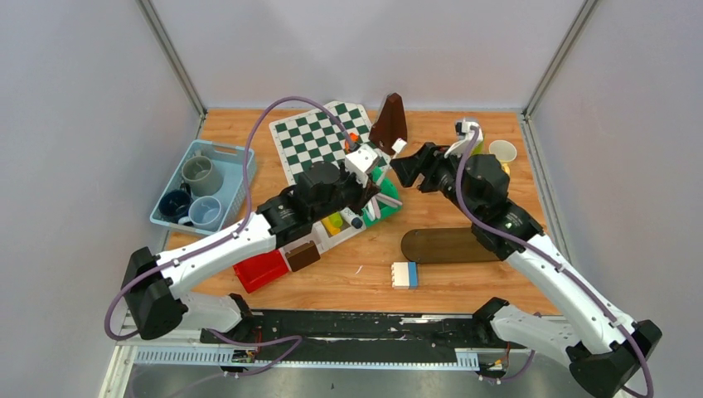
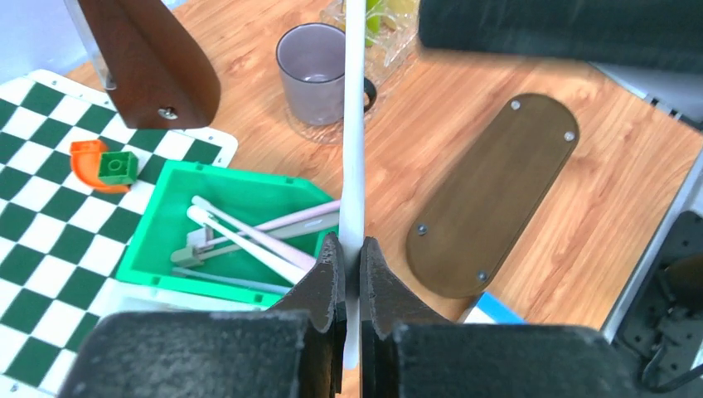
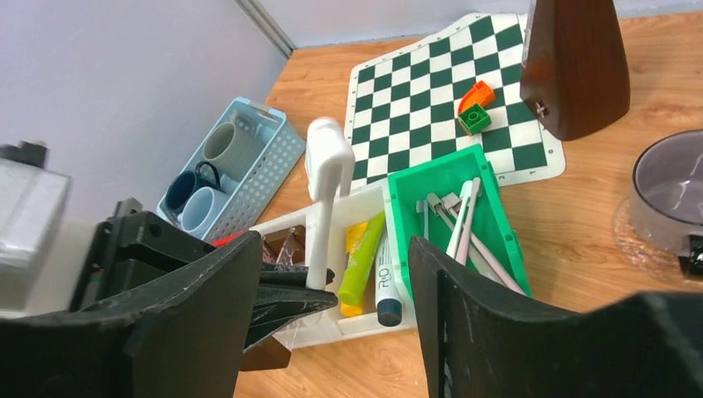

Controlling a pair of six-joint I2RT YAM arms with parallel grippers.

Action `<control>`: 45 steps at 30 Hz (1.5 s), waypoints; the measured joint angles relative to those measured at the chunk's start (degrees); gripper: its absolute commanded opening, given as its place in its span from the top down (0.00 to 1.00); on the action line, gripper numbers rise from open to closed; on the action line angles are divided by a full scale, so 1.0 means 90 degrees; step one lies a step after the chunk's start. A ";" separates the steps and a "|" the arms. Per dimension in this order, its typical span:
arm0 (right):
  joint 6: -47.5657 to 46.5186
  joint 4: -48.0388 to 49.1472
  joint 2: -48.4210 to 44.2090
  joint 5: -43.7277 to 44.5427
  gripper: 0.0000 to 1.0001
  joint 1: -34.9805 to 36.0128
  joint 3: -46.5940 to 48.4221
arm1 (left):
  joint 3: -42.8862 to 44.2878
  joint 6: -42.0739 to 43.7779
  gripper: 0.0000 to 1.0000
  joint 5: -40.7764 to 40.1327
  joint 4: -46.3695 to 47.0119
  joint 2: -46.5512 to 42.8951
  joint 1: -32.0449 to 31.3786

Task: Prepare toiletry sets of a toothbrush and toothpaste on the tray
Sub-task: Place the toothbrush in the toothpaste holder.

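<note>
My left gripper [image 2: 352, 246] is shut on a slim white toothbrush [image 2: 354, 124], holding it above the green bin [image 2: 166, 224] of spare toothbrushes. In the right wrist view that toothbrush [image 3: 322, 182] stands between the fingers of my open right gripper [image 3: 336, 249], touching neither. In the top view the left gripper [image 1: 375, 181] and right gripper [image 1: 404, 170] face each other. A yellow-green toothpaste tube [image 3: 362, 261] and a white tube [image 3: 385, 278] lie in the white organiser. The brown oval tray [image 1: 448, 245] lies bare. A grey mug [image 2: 312, 70] stands beyond the bin, and a pale yellow mug [image 1: 501, 152] at the back right.
A light blue basket [image 1: 203, 186] at the left holds three mugs. A chessboard [image 1: 319, 133] and a brown metronome [image 1: 390, 123] sit at the back. A red block [image 1: 261, 269] and a blue-white block [image 1: 405, 274] lie near the front edge.
</note>
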 measured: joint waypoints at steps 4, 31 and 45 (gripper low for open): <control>-0.0141 -0.0719 -0.0041 -0.1183 0.33 -0.0624 0.0661 | -0.0177 0.0763 1.00 0.0015 -0.0155 -0.0250 0.0000; -0.0245 -0.1872 0.0007 -0.5294 0.49 -0.2718 0.1100 | -0.0058 0.2059 1.00 0.1576 -0.0860 -0.0389 0.0000; -0.0146 -0.1843 0.0109 -0.5544 0.66 -0.2718 0.0799 | 0.0085 0.2059 1.00 0.1836 -0.0959 -0.0228 0.0000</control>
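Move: The left hand still grips the toothbrush near its handle end; the brush head is about 8 cm ahead, 5 cm right and 9 cm above it. From the open right hand, that head is some 3 cm ahead, 1 cm left and 4 cm up. Lower down, the green box of brushes is about 6 cm left and 3 cm ahead of the right hand; the grey mug is 10 cm right and 8 cm ahead. Keeping its pinch on the handle, the left hand draws back about 4.5 cm, turning some 20 degrees clockwise and rolling its left side up, so the brush head swings back, right and down towards the right gripper. The right hand pulls back and right while rising about 4.5 cm, turning some 25 degrees counter-clockwise, then sinks again as it tips down slightly and partly closes its fingers on either side of the head, contact not discernible. ##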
